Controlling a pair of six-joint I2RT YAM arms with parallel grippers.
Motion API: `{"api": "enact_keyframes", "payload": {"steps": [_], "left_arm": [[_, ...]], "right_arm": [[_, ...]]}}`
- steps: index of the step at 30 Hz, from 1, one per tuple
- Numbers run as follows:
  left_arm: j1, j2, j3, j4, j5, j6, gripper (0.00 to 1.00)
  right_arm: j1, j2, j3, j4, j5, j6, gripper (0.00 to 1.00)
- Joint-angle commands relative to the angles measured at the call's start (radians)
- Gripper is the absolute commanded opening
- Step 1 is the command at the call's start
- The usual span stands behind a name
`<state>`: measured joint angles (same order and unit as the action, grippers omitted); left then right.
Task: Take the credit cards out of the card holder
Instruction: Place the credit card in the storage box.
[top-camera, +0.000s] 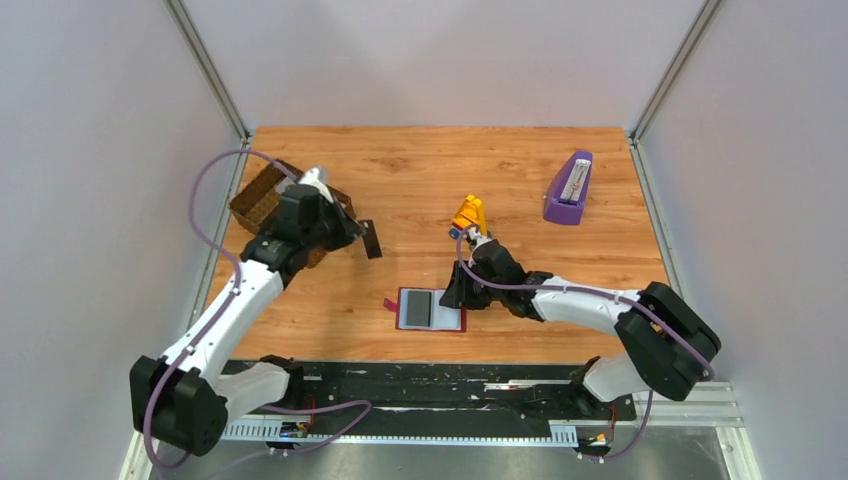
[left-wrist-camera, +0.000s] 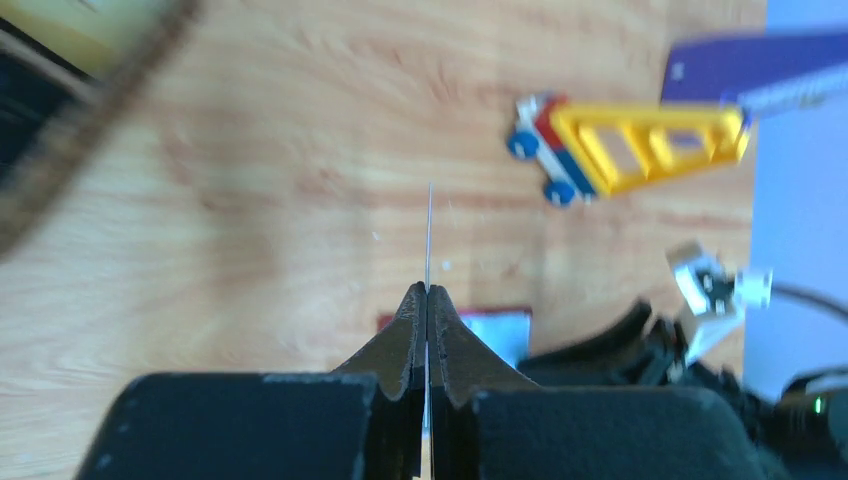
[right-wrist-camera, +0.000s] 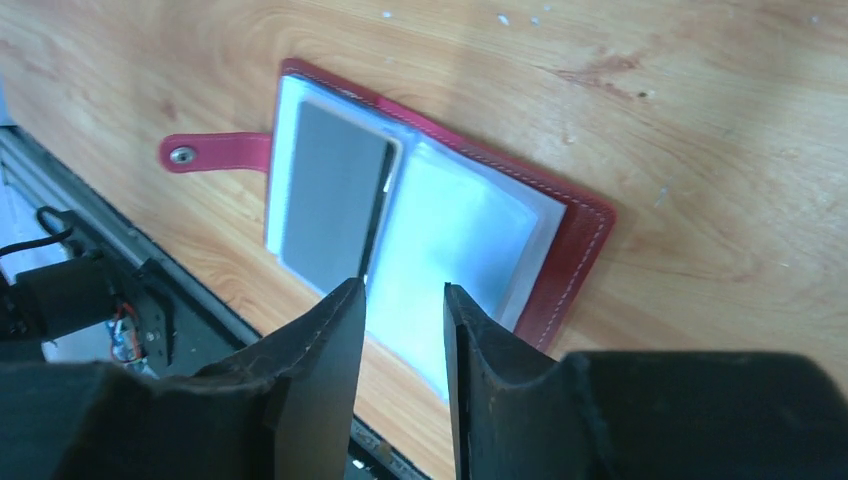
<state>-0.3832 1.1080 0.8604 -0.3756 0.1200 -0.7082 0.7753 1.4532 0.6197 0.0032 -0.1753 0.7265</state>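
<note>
The dark red card holder (top-camera: 455, 321) lies open on the wood near the front edge, its snap tab (right-wrist-camera: 205, 152) pointing left. A grey card (right-wrist-camera: 335, 195) sits in its left plastic sleeve. My right gripper (top-camera: 460, 290) hovers just above the holder's right side; in the right wrist view this gripper (right-wrist-camera: 405, 292) stands open with nothing between its fingers. My left gripper (top-camera: 358, 233) is raised beside the basket, shut on a thin dark credit card (top-camera: 372, 240). The left wrist view shows that card (left-wrist-camera: 429, 225) edge-on, pinched at the left gripper (left-wrist-camera: 428, 290).
A brown wicker basket (top-camera: 262, 195) stands at the back left under the left arm. A yellow toy (top-camera: 469, 214) lies mid-table behind the right gripper. A purple wedge stand (top-camera: 569, 188) is at the back right. A black rail (top-camera: 450, 385) runs along the front edge.
</note>
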Motion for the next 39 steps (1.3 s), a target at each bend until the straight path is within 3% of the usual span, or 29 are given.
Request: {"api": "enact_keyframes", "payload": {"steps": [1, 5, 12, 14, 22, 39], "left_arm": [[0.178, -0.054, 0.105, -0.086, -0.009, 0.072, 0.00], [0.328, -0.053, 0.139, -0.082, 0.044, 0.074, 0.00], [0.514, -0.016, 0.158, -0.050, 0.085, 0.066, 0.00], [0.555, 0.002, 0.161, -0.041, 0.092, 0.061, 0.00], [0.693, 0.068, 0.123, 0.062, 0.148, 0.032, 0.00], [0.709, 0.246, 0.041, 0.219, 0.207, -0.053, 0.00]], "right_arm": [[-0.004, -0.093, 0.026, -0.030, -0.036, -0.039, 0.40], [-0.004, -0.178, 0.040, -0.070, -0.049, -0.053, 0.52], [-0.004, -0.331, 0.062, -0.169, -0.010, -0.076, 0.93], [-0.004, -0.365, 0.068, -0.188, -0.006, -0.073, 1.00], [-0.004, -0.445, 0.086, -0.238, -0.019, -0.083, 1.00], [-0.004, -0.461, 0.110, -0.264, -0.021, -0.107, 0.99]]}}
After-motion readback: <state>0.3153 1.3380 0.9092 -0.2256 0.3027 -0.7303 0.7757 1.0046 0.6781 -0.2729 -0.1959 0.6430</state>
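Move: Some 17 cm to the left of the left hand, 5 cm farther out and 13 cm lower lies the storage box's black-card compartment; the hand already holds a black card. The gold-card compartment is about 12 cm ahead, 11 cm left, and the emptied-out card holder about 12 cm back, 13 cm right, both some 13 cm below. From the right hand, that black-card compartment is roughly 33 cm left and 16 cm ahead; the holder's middle is 4 cm left, 2 cm back, just below. Swinging about 21 cm left and some 9 cm forward, the left hand carries the pinched black card from the open table to above the storage box, first rising about 5 cm, then sinking to slightly below its starting height, turning some 30 degrees counter-clockwise, fingers still shut. Meanwhile the right hand rises about 11 cm off the card holder, spreading its fingers wide. ##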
